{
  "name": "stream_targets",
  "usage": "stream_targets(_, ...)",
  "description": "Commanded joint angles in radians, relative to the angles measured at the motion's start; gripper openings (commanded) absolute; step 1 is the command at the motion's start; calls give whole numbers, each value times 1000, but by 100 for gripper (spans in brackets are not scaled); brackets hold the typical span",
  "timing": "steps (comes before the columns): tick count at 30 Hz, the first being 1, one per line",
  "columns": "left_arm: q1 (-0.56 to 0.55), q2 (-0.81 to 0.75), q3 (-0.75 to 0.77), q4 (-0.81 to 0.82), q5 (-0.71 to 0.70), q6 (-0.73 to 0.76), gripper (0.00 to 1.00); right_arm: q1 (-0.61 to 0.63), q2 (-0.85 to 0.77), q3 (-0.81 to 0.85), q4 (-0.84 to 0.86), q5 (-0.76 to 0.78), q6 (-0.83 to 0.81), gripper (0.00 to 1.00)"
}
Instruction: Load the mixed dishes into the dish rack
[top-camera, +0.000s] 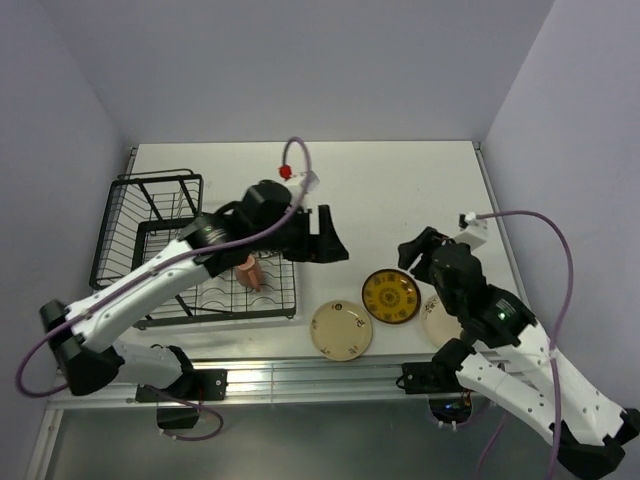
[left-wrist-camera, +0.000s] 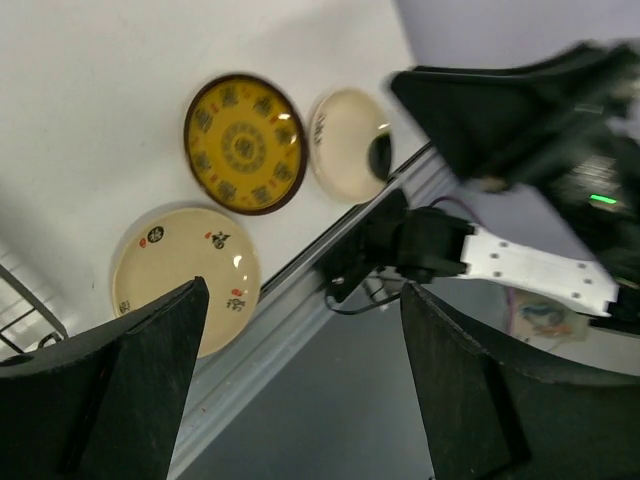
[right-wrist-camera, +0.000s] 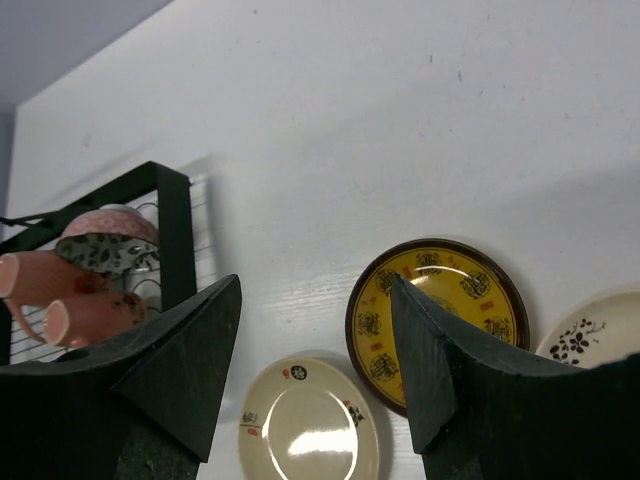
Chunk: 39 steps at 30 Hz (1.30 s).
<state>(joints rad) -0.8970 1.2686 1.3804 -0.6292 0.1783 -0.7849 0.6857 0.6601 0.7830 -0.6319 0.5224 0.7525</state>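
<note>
The black wire dish rack (top-camera: 118, 215) stands at the table's left. Inside it lie two pinkish mugs (right-wrist-camera: 92, 316) and a dark patterned bowl (right-wrist-camera: 106, 243); the top view shows only one mug (top-camera: 249, 272), under my left arm. A mustard-yellow plate (top-camera: 390, 296) lies flat on the table between two cream plates, one (top-camera: 341, 330) nearer the rack and one (top-camera: 436, 322) partly under my right arm. My left gripper (top-camera: 325, 240) hangs open and empty just right of the rack. My right gripper (top-camera: 420, 255) is open and empty above the yellow plate (right-wrist-camera: 450, 290).
A metal rail (top-camera: 300, 378) runs along the table's front edge. Grey walls close in the back and both sides. Purple cables (top-camera: 560, 270) loop over both arms. The right arm's base (left-wrist-camera: 420, 245) sits at the rail near the plates.
</note>
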Motion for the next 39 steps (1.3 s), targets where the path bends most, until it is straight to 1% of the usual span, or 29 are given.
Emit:
stream_targets(1,-42,78,8,95,-19,68,83,-17,-89,30,-156,-16,70,68)
stream_targets(2,-48,131,12,108,-8,78,83,-17,-106,33,-173,-21,76,68)
stream_targets(4,-65,182,8,141,38,96,81,-15,-146,44,-232,-21,103,69)
stream_targets(7,-80,287,16,175,47,113,79,-17,-183,45,-273,-24,114,68)
stream_targets(8,-85,340,26,175,44,115,78,-17,-191,48,-282,-22,117,68)
stream_targets(9,-94,366,31,184,41,125,75,-17,-203,50,-302,-19,122,68)
stream_targets(10,-100,389,38,184,30,128,73,-15,-212,55,-310,-19,126,68)
stream_targets(11,-108,437,58,178,-8,131,73,-17,-220,56,-322,-19,130,68)
stream_targets(14,-131,514,81,177,-54,130,71,-17,-272,62,-328,-22,131,68)
stream_targets(18,-135,586,88,194,-134,98,66,-17,-324,76,-362,-9,136,68)
stream_targets(23,-135,678,97,253,-116,76,64,-17,-353,99,-385,-36,156,67)
stream_targets(28,-137,768,134,287,-103,82,61,-17,-393,65,-318,-127,154,65)
stream_targets(30,-137,784,135,302,-94,79,57,-17,-390,68,-319,-131,153,65)
stream_targets(34,-137,825,138,310,-91,75,56,-17,-381,90,-338,-121,142,65)
stream_targets(37,-137,839,128,338,-73,72,50,-17,-396,98,-333,-111,134,65)
stream_targets(38,-137,841,124,342,-71,67,46,-17,-402,98,-334,-108,133,65)
stream_targets(39,-137,845,123,356,-69,65,43,-17,-404,98,-334,-105,128,65)
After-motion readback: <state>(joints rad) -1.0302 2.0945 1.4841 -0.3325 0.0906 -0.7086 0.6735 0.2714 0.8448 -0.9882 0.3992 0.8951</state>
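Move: The yellow plate lies some 18 cm to the left hand's right, about 2 cm farther out and roughly 29 cm below. The nearest cream plate is about 6 cm nearer the base and 5 cm to the right of that hand, the flower-sprig plate 28 cm to its right and 3 cm nearer the base, both about 30 cm below. From the right hand, the yellow plate lies about 20 cm below, 2 cm back and 3 cm left. Towards the yellow plate's left rim the left hand plunges about 27 cm, swinging some 13 cm right and a little forward, its fingers tipping roughly 25 degrees more steeply down and closing to about half open around the rim; contact can't be seen. The empty right hand draws back about 8 cm and 4 cm right, away from the plate, fingers still open. ##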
